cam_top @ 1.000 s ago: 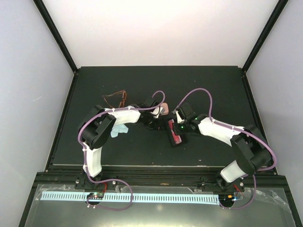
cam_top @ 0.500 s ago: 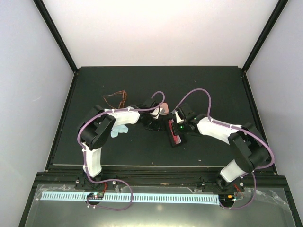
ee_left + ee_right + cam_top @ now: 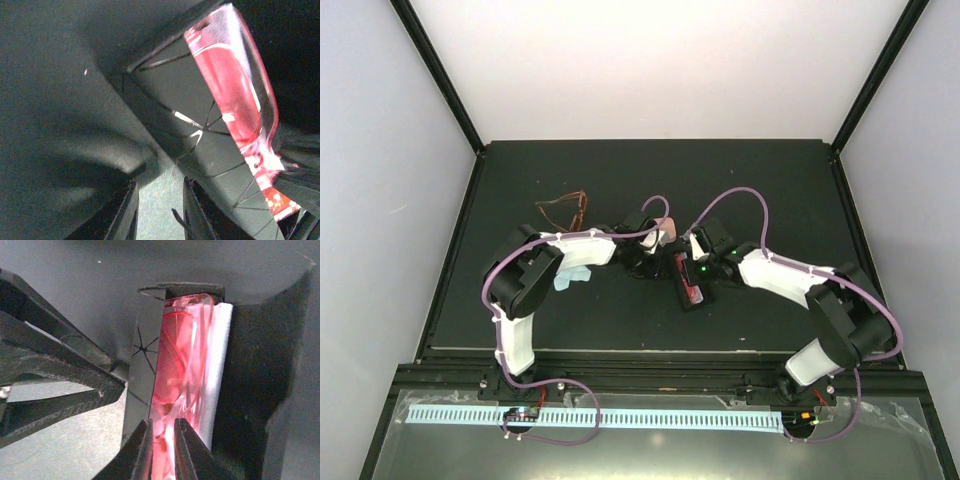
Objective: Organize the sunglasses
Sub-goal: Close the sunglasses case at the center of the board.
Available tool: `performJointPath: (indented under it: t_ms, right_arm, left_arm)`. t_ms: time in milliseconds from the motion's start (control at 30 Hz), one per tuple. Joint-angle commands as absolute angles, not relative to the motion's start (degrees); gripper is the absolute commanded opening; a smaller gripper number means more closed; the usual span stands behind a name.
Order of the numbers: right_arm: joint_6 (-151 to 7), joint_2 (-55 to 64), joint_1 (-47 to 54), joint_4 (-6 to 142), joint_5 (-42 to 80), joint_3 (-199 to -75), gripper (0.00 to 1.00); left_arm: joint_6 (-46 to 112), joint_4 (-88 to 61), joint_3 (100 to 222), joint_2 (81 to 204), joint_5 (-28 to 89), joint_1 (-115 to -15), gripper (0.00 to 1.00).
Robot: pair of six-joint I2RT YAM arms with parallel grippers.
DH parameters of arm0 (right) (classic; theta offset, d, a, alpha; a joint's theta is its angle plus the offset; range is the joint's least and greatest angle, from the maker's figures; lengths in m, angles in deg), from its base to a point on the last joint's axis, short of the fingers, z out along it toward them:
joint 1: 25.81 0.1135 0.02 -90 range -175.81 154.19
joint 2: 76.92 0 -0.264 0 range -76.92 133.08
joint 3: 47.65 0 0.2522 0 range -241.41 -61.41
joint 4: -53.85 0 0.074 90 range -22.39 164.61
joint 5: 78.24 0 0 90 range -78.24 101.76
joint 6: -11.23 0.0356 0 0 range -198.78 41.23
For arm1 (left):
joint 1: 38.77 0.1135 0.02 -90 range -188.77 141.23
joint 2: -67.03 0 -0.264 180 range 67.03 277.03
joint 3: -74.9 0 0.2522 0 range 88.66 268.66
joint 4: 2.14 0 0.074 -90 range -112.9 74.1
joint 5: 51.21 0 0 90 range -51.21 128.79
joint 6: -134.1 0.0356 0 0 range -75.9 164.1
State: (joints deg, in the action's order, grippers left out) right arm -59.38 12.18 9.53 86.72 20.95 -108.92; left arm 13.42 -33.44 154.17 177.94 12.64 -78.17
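Note:
The red-pink sunglasses [image 3: 692,291] [image 3: 175,360] [image 3: 225,80] lie folded in an open black case [image 3: 682,272] [image 3: 145,360] [image 3: 165,100] at mid-table. My right gripper [image 3: 692,268] [image 3: 163,450] hangs right over them, its jaws a narrow slit apart with pink frame showing between; whether it grips does not show. My left gripper [image 3: 655,258] [image 3: 160,210] stands slightly open at the case's left wall, with only table mat between its fingers [image 3: 55,340]. The brownish-amber sunglasses [image 3: 563,210] lie unfolded at the far left, away from both grippers.
A pink case [image 3: 667,231] sits just beyond the left wrist. A light blue cloth [image 3: 568,278] lies under the left forearm. A pale strip [image 3: 220,365] lines the black case beside the sunglasses. The dark mat [image 3: 770,180] ends at black rails on all sides but the far one.
The left wrist has shifted slightly toward the near side. The right gripper stays over the black case, and the sunglasses and case have not moved.

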Motion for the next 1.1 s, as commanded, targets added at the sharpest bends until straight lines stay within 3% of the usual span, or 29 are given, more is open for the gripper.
performJointPath:
  t_ms: [0, 200, 467, 767, 1067]
  right_arm:
    - [-58.6, 5.77, 9.88, 85.42, 20.02, -107.03, 0.18]
    - [-55.26, -4.38, 9.86, 83.04, 15.86, -103.49, 0.24]
    - [-47.75, -6.56, 8.55, 87.26, -4.62, -99.8, 0.26]
    - [-51.22, 0.03, 8.15, 84.27, 7.17, -98.43, 0.26]
    - [-53.92, -1.09, 8.18, 77.94, 18.64, -95.45, 0.44]
  left_arm:
    - [12.23, -33.61, 151.9, 175.76, 15.34, -78.73, 0.27]
    - [10.95, -31.88, 149.95, 174.35, 16.02, -78.75, 0.27]
    - [9.89, -29.62, 147.73, 173.62, 15.14, -78.89, 0.27]
    - [8.79, -27.57, 147.06, 174.75, 14.48, -79.76, 0.26]
    - [8.41, -26.54, 147.59, 176.46, 13.07, -80.34, 0.28]
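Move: The right hand's fingertips are in the open sunglasses case, right on the red sunglasses, whose middle lies some 2 cm back and 2 cm below. The raised lid stands about 5 cm to the right and 2 cm back, at fingertip height. The pink case lies about 9 cm ahead and 10 cm left. The left hand is low beside the near wall of the black case body, whose middle is about 7 cm to its right and 1 cm back. The right fingertips come free of the sunglasses, rising about 7 cm and hopping right over the lid. They sink outside it to their old height, then sweep back left some 3 cm against the lid's outer side, opening wider. The wrist turns clockwise some 20 degrees going over and half unwinds. The left fingers stay low by the case's left wall, easing back about 1 cm. ##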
